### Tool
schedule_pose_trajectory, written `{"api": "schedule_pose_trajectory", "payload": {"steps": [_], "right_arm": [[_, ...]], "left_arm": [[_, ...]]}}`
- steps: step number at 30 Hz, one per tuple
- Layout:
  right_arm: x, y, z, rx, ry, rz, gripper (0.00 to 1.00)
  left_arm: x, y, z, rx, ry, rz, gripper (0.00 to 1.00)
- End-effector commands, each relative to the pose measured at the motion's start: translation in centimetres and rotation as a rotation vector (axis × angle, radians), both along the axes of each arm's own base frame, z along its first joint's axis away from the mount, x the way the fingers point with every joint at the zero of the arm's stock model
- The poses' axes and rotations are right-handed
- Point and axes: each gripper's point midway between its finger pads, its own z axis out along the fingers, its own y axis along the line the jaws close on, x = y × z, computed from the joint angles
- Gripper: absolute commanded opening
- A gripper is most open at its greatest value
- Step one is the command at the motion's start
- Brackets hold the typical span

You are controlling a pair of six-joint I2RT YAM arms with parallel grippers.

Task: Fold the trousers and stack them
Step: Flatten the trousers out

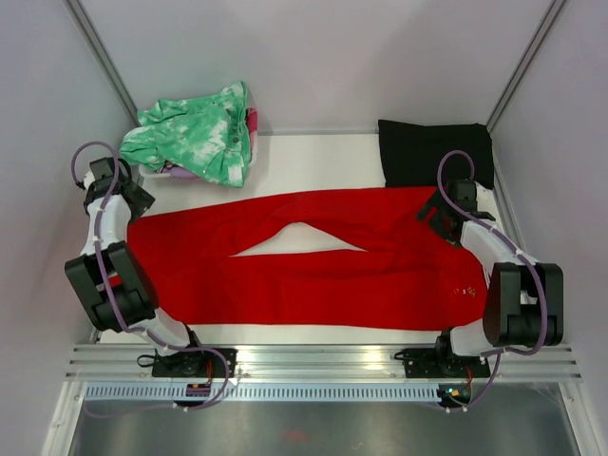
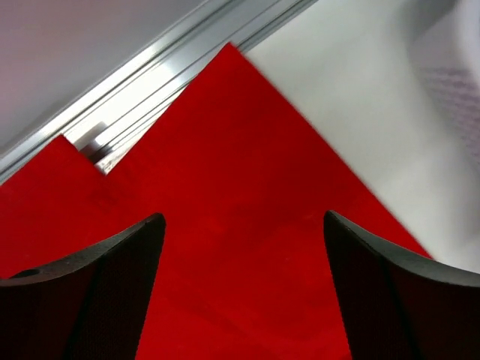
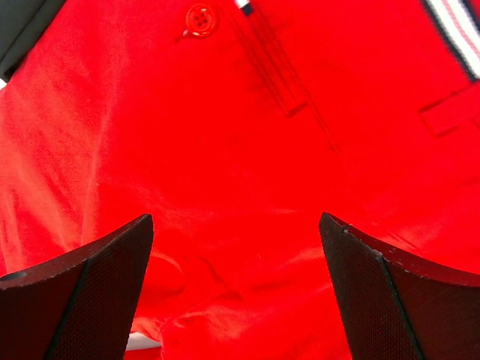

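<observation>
The red trousers (image 1: 313,266) lie spread flat across the table, legs pointing left and waistband to the right, with a slit of white table between the legs. My left gripper (image 1: 131,201) hovers open over the far leg's hem end; in the left wrist view its jaws (image 2: 242,217) stand wide apart above the flat red cloth (image 2: 232,172). My right gripper (image 1: 441,215) is open over the waist area. In the right wrist view (image 3: 235,217) wrinkled red fabric lies between the fingers, with a red button (image 3: 200,19) and striped waistband trim (image 3: 454,30) beyond.
A green-and-white mottled garment (image 1: 198,136) is heaped at the back left. Black folded cloth (image 1: 434,152) lies at the back right, just behind the right gripper. Metal rails (image 1: 323,361) run along the near edge, and grey walls close in both sides.
</observation>
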Motion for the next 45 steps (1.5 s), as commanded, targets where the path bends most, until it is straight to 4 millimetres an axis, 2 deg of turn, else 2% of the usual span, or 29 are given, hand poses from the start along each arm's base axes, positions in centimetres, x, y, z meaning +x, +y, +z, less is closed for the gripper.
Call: {"api": "schedule_pose_trajectory", "payload": {"steps": [1,5,8,9,14,16,17,19,20,21,26,29,34,35,40,43,45], "right_arm": [[2.6,0.6,1.6,0.025,-0.064,0.036,0.98],[3.4,0.9,2.0,0.038,-0.078,0.048,0.98],[3.4,0.9,2.2,0.038,-0.083,0.047,0.98],[3.2,0.8,2.2,0.035,-0.083,0.042,0.98],[2.6,0.6,2.5,0.024,-0.088,0.025,0.98],[2.5,0.3,2.7,0.018,-0.093,0.016,0.98],[2.3,0.2,2.6,0.013,-0.085,0.013,0.98],[2.2,0.0,2.8,0.004,-0.084,0.005,0.98],[2.2,0.0,2.8,0.001,-0.084,0.005,0.98],[2.2,-0.1,2.9,-0.001,-0.082,0.003,0.98],[2.0,-0.1,2.9,-0.003,-0.082,-0.007,0.98],[2.1,-0.3,3.0,-0.004,-0.084,-0.015,0.98],[2.3,-0.3,2.9,-0.006,-0.089,-0.019,0.98],[2.3,-0.3,2.8,-0.005,-0.086,-0.020,0.98],[1.6,-0.7,0.8,-0.022,-0.034,-0.031,0.98],[1.9,-1.5,0.2,-0.067,-0.026,-0.033,0.98],[2.0,-1.7,-0.8,-0.083,0.004,-0.025,0.98]], "left_arm": [[-3.4,-0.5,-6.5,-0.067,0.181,0.054,0.90],[-4.1,-1.1,-9.8,-0.119,0.225,0.071,0.84],[-4.2,-1.0,-10.8,-0.119,0.246,0.072,0.80],[-4.2,-0.9,-11.3,-0.118,0.258,0.074,0.73],[-3.8,-0.6,-12.4,-0.123,0.277,0.074,0.58],[-3.8,-0.5,-13.0,-0.126,0.294,0.074,0.47],[-3.7,-0.6,-13.1,-0.128,0.298,0.072,0.35],[-3.6,-0.1,-13.2,-0.123,0.306,0.078,0.22],[-3.5,0.0,-13.1,-0.120,0.308,0.078,0.08],[-3.0,0.3,-12.7,-0.106,0.302,0.072,0.02],[-1.4,1.8,-11.6,-0.054,0.286,0.053,0.02],[-0.6,2.3,-12.1,-0.056,0.286,0.034,0.02],[1.6,3.6,-11.8,-0.027,0.280,0.000,0.02],[2.5,4.2,-11.1,-0.010,0.268,-0.010,0.02],[3.9,5.2,-10.1,0.026,0.254,-0.035,0.02],[4.8,5.3,-9.9,0.019,0.235,-0.042,0.02],[5.5,5.0,-9.5,0.005,0.206,-0.053,0.02]]}}
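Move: The end of the far trouser leg, sagging against the near leg, lies under the open left hand: the cloth is roughly 4 cm back, 2 cm to its right and 12 cm down. The leg's far hem corner is about 3 cm ahead and 6 cm left; the near leg's end is some 16 cm back and 3 cm left. The clothes basket stands around 25 cm ahead and 11 cm right. From the right hand, the far leg's end is about 78 cm left, 4 cm back. The left fingers pinch the far leg's cloth just inside the hem: the hand drops about 12 cm while drawing back 5, tips some 15 degrees more steeply down, and shuts. Keeping low at the table, it drags the cloth forward, away from the near leg, and somewhat left for about 8 cm, still gripping at the end. ##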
